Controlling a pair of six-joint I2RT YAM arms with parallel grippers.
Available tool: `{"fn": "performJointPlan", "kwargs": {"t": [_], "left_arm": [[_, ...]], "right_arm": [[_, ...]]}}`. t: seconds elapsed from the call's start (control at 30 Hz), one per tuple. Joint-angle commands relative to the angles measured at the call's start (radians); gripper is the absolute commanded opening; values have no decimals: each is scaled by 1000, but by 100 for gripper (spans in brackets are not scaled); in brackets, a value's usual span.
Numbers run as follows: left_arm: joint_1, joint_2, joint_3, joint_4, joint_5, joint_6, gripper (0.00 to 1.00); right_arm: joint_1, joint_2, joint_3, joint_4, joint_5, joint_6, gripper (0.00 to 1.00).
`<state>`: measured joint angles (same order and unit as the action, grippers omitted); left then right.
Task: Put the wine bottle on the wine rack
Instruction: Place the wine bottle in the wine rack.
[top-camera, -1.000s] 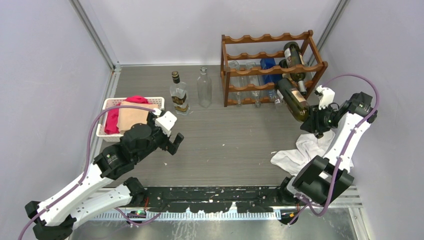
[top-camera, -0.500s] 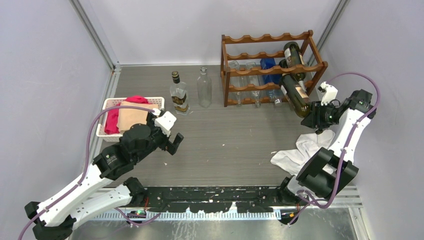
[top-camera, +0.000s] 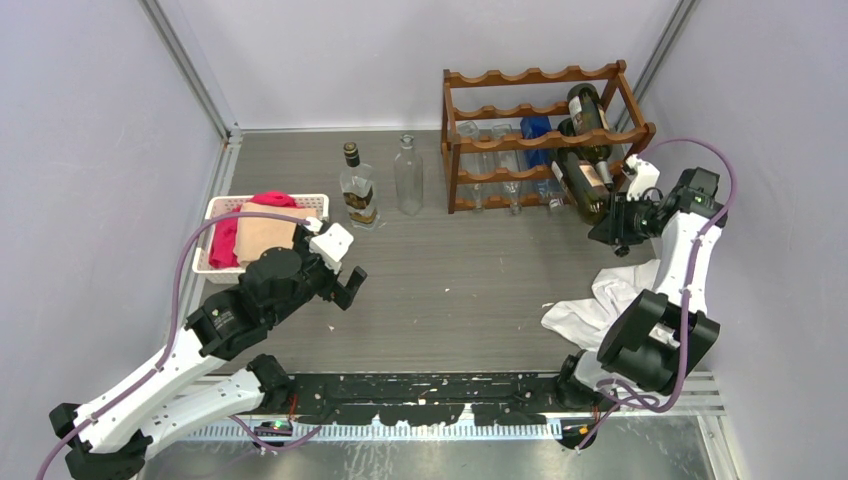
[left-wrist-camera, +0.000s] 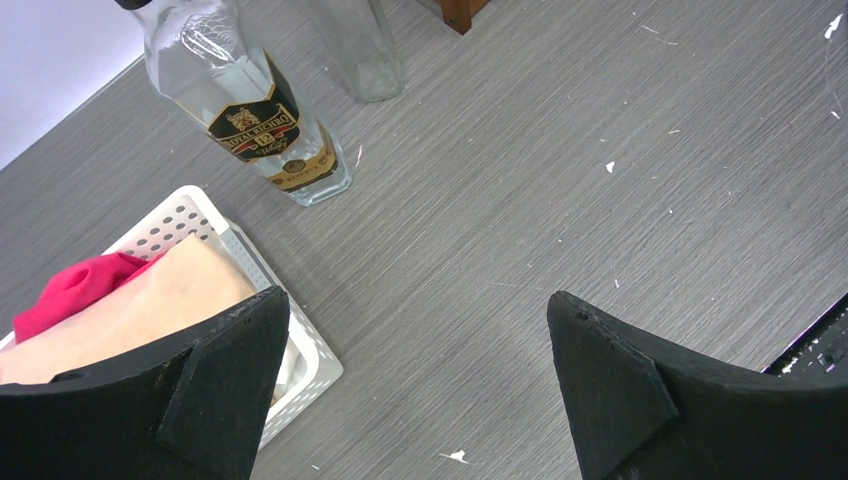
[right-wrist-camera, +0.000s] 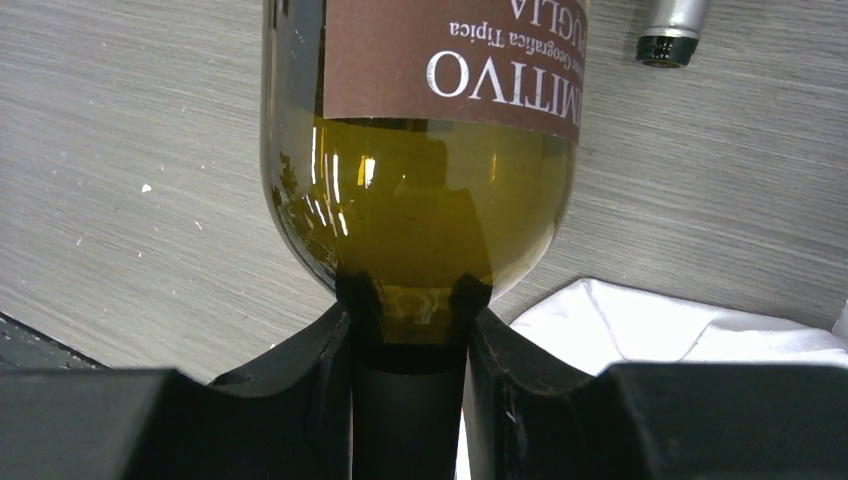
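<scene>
The wine bottle (top-camera: 583, 184) is dark green with a brown label and lies tilted, its base in the right end of the wine rack's lower tiers. My right gripper (top-camera: 618, 214) is shut on its neck; in the right wrist view the fingers clamp the neck just below the bottle's shoulder (right-wrist-camera: 420, 200), with the gripper (right-wrist-camera: 410, 320) under it. The wine rack (top-camera: 530, 77) is reddish-brown wood with scalloped rails and stands at the back right. My left gripper (top-camera: 350, 283) hangs open over the table's left middle, and nothing sits between its fingers (left-wrist-camera: 620, 390).
The rack holds another dark bottle (top-camera: 586, 108), a blue item (top-camera: 536, 130) and several clear bottles. A whisky bottle (top-camera: 358, 192) and a clear bottle (top-camera: 407, 175) stand left of the rack. A white basket (top-camera: 212, 207) holds red and beige cloths. A white cloth (top-camera: 598, 300) lies under the right arm.
My right arm has carried the wine bottle slightly away from me and to the left, at the rack's right end. The left arm has stayed still.
</scene>
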<state>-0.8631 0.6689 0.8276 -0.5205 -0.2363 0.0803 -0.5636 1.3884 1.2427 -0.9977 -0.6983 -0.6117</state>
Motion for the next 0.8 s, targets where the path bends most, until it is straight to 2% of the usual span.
{"fn": "performJointPlan", "kwargs": {"t": [0.0, 0.77], "left_arm": [[4, -14, -1, 53, -12, 11, 99], [6, -9, -8, 56, -21, 20, 99]], "right_arm": [[21, -15, 12, 181, -61, 72, 1], [243, 89, 21, 602, 170, 344, 1]]}}
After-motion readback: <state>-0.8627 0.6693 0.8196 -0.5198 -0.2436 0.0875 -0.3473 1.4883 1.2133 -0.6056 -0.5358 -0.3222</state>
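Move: Some 23 cm ahead of the right hand, about 8 cm to its left and slightly below it, is the free middle-tier slot of the wine rack for the wine bottle it holds by the neck. The racked wine bottle in the end slot lies about 9 cm to the right of that slot, and the blue bottle about 14 cm beneath it. From the left hand the slot is roughly 36 cm ahead, 45 cm right and 9 cm lower. Carrying the wine bottle base-first into the rack, the right hand travels forward about 8 cm, drifting some 2 cm left and sinking slightly, past the neck side of the racked wine bottle. The fingers keep their hold on the neck, while the wrist turns only about 5 degrees. The bottle's body goes in between the top front rail and the middle one. ##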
